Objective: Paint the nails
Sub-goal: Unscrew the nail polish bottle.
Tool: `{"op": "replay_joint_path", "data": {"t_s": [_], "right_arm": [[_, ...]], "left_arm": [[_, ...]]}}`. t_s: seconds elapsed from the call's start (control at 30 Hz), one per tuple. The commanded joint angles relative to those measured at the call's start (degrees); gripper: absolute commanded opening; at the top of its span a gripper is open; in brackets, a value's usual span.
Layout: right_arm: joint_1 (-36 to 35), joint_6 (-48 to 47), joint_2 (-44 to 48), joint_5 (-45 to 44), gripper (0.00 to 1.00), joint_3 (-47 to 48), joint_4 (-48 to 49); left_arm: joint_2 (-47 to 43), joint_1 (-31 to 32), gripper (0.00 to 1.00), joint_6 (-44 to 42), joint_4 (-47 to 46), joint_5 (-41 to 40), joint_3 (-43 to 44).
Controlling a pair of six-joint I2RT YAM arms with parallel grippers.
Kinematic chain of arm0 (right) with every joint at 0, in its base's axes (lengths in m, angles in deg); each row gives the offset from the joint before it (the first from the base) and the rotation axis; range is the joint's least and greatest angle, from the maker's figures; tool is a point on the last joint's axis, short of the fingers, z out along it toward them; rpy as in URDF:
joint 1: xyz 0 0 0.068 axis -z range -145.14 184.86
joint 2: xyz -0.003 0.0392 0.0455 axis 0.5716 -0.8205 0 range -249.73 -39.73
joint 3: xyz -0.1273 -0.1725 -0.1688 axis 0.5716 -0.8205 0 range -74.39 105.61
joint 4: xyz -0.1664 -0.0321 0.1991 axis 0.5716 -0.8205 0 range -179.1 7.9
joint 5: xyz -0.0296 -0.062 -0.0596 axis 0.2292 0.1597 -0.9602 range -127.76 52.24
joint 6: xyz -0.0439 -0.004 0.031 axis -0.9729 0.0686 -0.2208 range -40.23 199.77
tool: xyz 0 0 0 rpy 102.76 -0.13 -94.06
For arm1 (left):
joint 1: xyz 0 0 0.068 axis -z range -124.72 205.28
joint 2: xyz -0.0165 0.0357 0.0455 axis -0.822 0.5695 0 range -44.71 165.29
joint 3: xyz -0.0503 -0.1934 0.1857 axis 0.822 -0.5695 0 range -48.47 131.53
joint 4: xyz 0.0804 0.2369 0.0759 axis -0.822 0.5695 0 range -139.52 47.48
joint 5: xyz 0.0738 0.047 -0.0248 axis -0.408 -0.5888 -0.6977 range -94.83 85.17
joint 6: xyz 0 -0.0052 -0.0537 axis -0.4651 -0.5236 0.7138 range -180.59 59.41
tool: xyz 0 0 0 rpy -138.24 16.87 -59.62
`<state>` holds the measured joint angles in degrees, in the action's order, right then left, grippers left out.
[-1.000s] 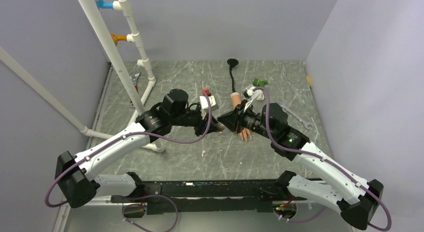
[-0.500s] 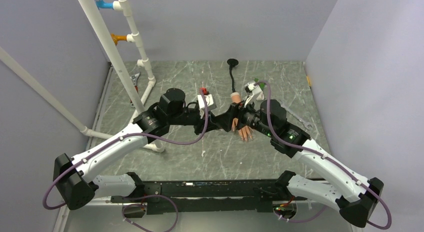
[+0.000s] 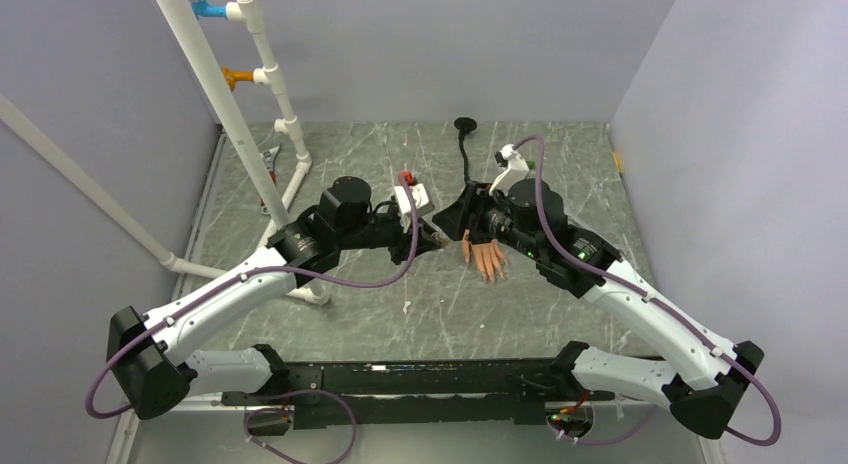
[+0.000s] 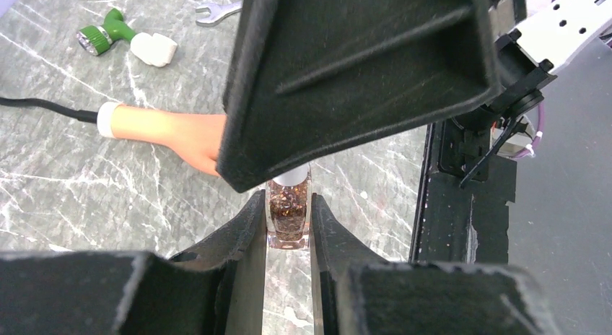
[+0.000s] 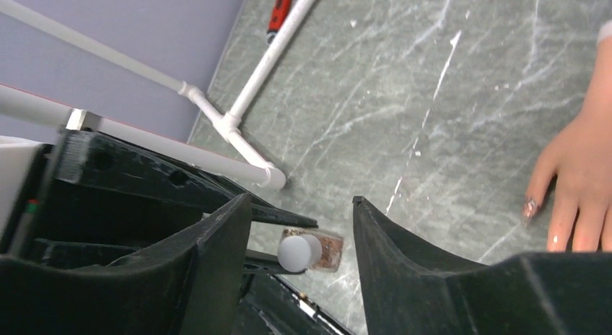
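The peach rubber hand (image 3: 486,256) lies flat on the table, white cuff (image 4: 107,118) toward the far side. Its nails (image 5: 531,207) show at the fingertips, and one carries glitter. My left gripper (image 4: 287,205) is shut on a small brown glitter bottle (image 4: 289,214) with a white cap (image 5: 298,252), held just left of the hand. My right gripper (image 5: 302,202) is open. Its fingers (image 5: 216,248) stand on either side of the cap with a gap on each side. In the top view the right gripper (image 3: 455,216) is just to the right of the left gripper (image 3: 432,240).
A white pipe frame (image 3: 270,94) stands at the left, one leg running along the table (image 5: 242,129). A green-and-white tool (image 4: 119,37) and a wrench (image 4: 216,12) lie beyond the hand. A black cable (image 3: 465,149) lies at the back.
My right gripper has gone from shut to open and drawn back toward the far side, above the bottle. The left gripper has kept the bottle and shifted only slightly.
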<state>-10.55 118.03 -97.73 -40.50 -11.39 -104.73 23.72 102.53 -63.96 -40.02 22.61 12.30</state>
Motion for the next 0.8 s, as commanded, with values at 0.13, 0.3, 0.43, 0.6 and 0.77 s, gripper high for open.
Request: {"op": "replay_joint_path", "data": {"t_s": [0.13,0.3,0.43,0.6,0.77], "right_arm": [[-0.2,3.0,0.3,0.4,0.46,1.9,-2.9],[-0.2,2.8,0.3,0.7,0.43,2.1,-4.1],[-0.3,2.3,0.0,1.2,0.45,2.5,-4.9],[-0.8,2.0,-0.6,1.5,0.41,2.5,-5.2],[-1.3,1.2,-0.7,1.9,0.28,1.8,-4.8]], "left_arm": [[-0.1,0.2,0.0,0.5,-2.1,-1.2,1.5],[0.3,0.2,0.0,0.6,-1.9,-1.2,1.6],[0.6,0.2,0.0,0.7,-1.8,-1.2,1.8],[0.7,0.2,0.0,0.5,-1.7,-1.2,1.8],[0.8,0.3,0.0,0.6,-2.0,-1.4,1.5]]}}
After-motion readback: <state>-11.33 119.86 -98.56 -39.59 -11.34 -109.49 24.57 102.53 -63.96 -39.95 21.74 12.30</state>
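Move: The white cap of the nail polish bottle, which the right fingers go for, lies roughly 2 cm below the right hand and 1 cm back, about 1 cm to the left. The bottle's glass body, still clamped in the left fingers, is some 5 cm below the right hand and 1 cm left. The practice hand lies about 9 cm ahead, 10 cm right and 22 cm lower. From the left hand the cap stands about 3 cm above and 2 cm right. The right hand comes back down onto the cap for a fresh grip, sinking about 2 cm and easing some 1 cm back towards its base, its fingers tipping down about 5 degrees while they narrow from a bit over half open to about a third, one on either side of the cap. The left hand keeps its pinch on the bottle and holds it out under the right fingers, staying nearly in place and settling only about half a centimetre. ##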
